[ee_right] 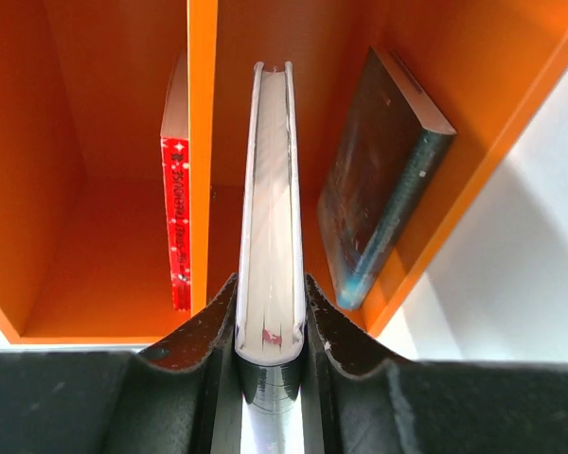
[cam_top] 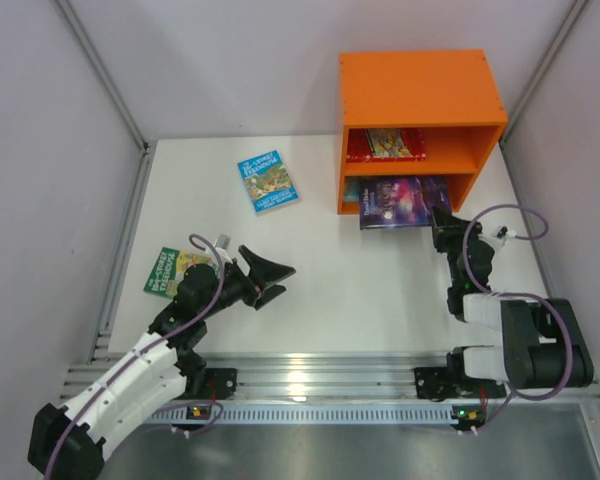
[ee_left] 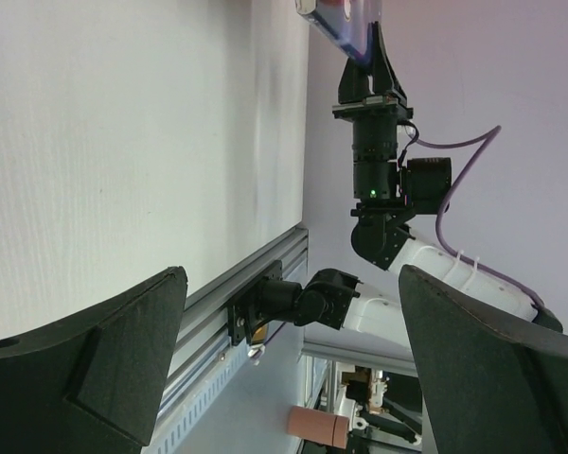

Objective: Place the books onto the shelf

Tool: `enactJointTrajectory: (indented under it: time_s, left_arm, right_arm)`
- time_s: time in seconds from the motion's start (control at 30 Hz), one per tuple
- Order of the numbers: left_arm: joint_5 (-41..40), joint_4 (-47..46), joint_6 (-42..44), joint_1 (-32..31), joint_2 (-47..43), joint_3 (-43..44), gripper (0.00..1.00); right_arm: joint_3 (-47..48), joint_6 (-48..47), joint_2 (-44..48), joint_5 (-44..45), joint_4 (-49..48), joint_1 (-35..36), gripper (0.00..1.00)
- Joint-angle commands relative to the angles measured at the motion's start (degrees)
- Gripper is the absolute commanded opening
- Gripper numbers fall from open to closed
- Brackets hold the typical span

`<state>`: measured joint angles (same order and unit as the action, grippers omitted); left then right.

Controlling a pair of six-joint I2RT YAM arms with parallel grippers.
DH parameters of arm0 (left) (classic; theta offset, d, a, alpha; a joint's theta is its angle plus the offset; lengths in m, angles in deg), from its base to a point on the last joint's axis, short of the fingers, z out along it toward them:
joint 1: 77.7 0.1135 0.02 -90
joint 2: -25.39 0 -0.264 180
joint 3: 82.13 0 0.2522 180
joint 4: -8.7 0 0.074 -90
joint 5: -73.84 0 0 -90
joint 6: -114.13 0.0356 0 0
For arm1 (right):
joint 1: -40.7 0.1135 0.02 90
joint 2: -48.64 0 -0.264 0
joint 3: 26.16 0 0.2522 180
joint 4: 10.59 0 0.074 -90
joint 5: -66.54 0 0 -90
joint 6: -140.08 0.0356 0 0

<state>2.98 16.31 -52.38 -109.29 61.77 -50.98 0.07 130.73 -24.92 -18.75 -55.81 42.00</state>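
Note:
The orange shelf (cam_top: 420, 90) stands at the back right. A red-bordered book (cam_top: 382, 143) lies in its upper compartment. The dark purple starry book (cam_top: 404, 201) juts out of the lower compartment, and my right gripper (cam_top: 441, 224) is shut on its near edge. In the right wrist view that purple book's page edge (ee_right: 271, 218) sits between the right gripper (ee_right: 272, 322) fingers, with the red book (ee_right: 176, 218) left and a teal-blue book (ee_right: 379, 189) leaning right. A light-blue book (cam_top: 268, 181) and a green book (cam_top: 172, 272) lie on the table. My left gripper (cam_top: 271, 279) (ee_left: 293, 369) hangs open and empty.
The white table (cam_top: 330, 290) is bounded by an aluminium rail (cam_top: 310, 375) at the near edge and grey walls on the sides. The left arm's wrist overlaps the green book's right edge. The left wrist view looks across at the right arm (ee_left: 379, 161).

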Motion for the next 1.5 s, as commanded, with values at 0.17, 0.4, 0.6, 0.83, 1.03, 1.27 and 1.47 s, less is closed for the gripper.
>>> enactJointTrajectory:
  time_s: [0.17, 0.4, 0.6, 0.83, 1.03, 1.27, 1.47]
  left_arm:
    - [1.17, 1.05, 1.71, 0.22, -1.40, -0.07, 0.98]
    - [1.52, 1.58, 2.24, 0.30, -1.49, -0.16, 0.98]
    - [1.87, 0.97, 2.16, 0.31, -0.87, 0.10, 0.98]
    - [3.45, -0.79, 2.07, 0.31, 0.97, 0.80, 0.98]
    - [4.07, -1.40, 2.16, 0.48, 1.85, 0.98, 0.98]
    - [4.95, -4.92, -0.57, 0.57, 1.24, -2.36, 0.98]
    - [4.95, -4.31, -0.66, 0.57, 0.45, -2.36, 0.98]
  right_arm:
    - [7.48, 3.21, -8.17, 1.00, -20.20, -0.95, 0.00]
    - [12.40, 4.00, -16.51, 1.35, -23.11, -0.51, 0.00]
    - [16.79, 3.99, -21.79, 2.67, -23.64, 0.98, 0.00]
    - [22.50, 4.35, -28.04, 3.46, -24.16, 2.56, 0.00]
    - [28.21, 3.91, -32.69, 3.82, -24.25, 4.41, 0.00]
    - [34.28, 4.44, -38.94, 5.22, -24.16, 7.22, 0.00]
    - [35.34, 6.37, -41.84, 5.49, -23.64, 7.58, 0.14]
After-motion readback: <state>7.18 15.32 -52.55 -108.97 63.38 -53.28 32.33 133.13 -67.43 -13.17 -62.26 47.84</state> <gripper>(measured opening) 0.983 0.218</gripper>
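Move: The right hand, pinching the purple book, has the middle of the shelf's lower compartment about 16 cm ahead, 9 cm to its left and 4 cm below. In there the teal book lies some 16 cm ahead, 13 cm left and 8 cm down; the red books above are about 15 cm ahead, 12 cm left and 6 cm up. From the left hand, that compartment is roughly 33 cm ahead, 32 cm right and 5 cm lower. The right hand keeps its pinch on the right-hand edge of the purple book and drives it forward about 15 cm into the lower compartment, under the middle board, sinking some 6 cm on the way so the book comes down over the teal book. Past halfway it also slides about 4 cm left, towards the compartment's left wall, then slows and still eases down at the end, the fingers pointing forward throughout with hardly any turn and staying shut on the book. ##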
